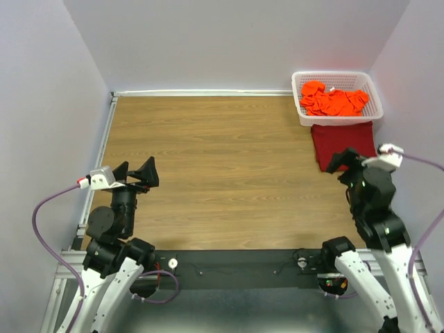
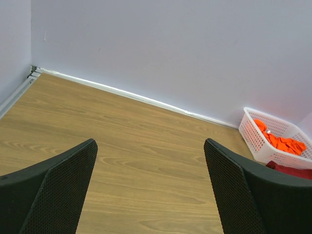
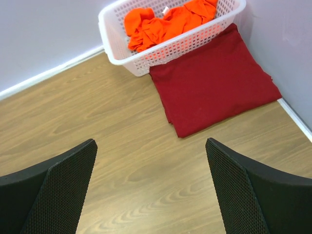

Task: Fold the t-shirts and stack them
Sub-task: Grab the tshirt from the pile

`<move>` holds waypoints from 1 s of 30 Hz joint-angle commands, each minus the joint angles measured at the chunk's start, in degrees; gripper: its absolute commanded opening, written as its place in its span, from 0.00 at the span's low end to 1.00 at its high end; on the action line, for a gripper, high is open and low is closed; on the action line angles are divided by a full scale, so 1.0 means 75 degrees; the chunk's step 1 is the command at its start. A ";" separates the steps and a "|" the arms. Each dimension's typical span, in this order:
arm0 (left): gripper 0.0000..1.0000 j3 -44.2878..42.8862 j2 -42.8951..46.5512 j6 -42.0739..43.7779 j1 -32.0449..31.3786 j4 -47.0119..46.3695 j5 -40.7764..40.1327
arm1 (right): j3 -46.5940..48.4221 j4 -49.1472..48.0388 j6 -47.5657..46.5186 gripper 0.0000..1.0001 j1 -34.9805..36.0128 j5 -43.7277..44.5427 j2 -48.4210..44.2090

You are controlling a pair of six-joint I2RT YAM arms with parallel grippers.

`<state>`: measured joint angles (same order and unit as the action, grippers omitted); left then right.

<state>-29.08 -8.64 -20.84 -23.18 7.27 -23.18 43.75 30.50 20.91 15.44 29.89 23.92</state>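
A bright orange t-shirt [image 1: 333,100] lies crumpled in the white basket at the table's far right corner. The right wrist view shows the orange t-shirt [image 3: 165,22] from nearer. In front of the basket a maroon t-shirt [image 1: 343,135] lies on the wood as a folded rectangle, its far edge under the basket; the maroon t-shirt [image 3: 214,87] is flat. My right gripper [image 1: 345,161] hovers open just before its near edge, with nothing between the fingers. My left gripper [image 1: 137,173] stands open and empty at the table's left side, far from both shirts.
The white mesh basket [image 1: 338,76] sits against the back wall by the right wall. Pale walls close the wooden table [image 1: 215,173] on three sides, with a metal rail along the left edge. Between my left gripper's [image 2: 150,146] fingers only bare wood shows.
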 commanded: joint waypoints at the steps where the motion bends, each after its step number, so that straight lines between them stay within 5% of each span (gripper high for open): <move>1: 0.99 0.0092 -0.0136 -0.0034 0.0067 -0.0149 0.0208 | 0.1193 -0.0598 -0.0057 1.00 0.0050 0.0736 0.2180; 8: 0.98 0.0034 -0.0230 -0.0045 0.0067 -0.0043 0.0360 | 0.3514 -0.0750 -0.0724 1.00 -0.0043 0.1195 0.6060; 20: 0.98 0.0045 -0.0394 0.0025 0.0067 -0.0020 0.0161 | 0.7933 -0.1008 -0.0655 1.00 -0.2221 -0.1464 1.1712; 30: 0.98 0.0022 -0.0594 0.0001 0.0067 -0.0020 -0.0050 | 1.1729 -0.1020 -0.0468 0.96 -0.2668 -0.2823 1.5640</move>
<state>-29.08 -12.51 -20.86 -22.94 6.98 -21.87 124.51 22.33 16.45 -4.01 14.90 134.72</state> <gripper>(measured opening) 0.985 0.969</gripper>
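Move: The crumpled orange t-shirt lies about 48 cm ahead of my right hand, some 13 cm to its right and 22 cm below, inside the white basket, whose middle is about the same spot, 1 cm farther right. The folded red t-shirt is on the table in front of the basket, roughly 27 cm ahead of that hand, 16 cm right and 26 cm down. From my idle left hand the orange t-shirt is some 49 cm ahead and 73 cm right. I swing my right hand fast and far forward, about 42 cm, to the basket, level at first. From midway I sink it some 13 cm towards the orange t-shirt, easing a little to the right. On the way I tip the fingers down by around 25 degrees and keep them wide open, touching nothing yet. ##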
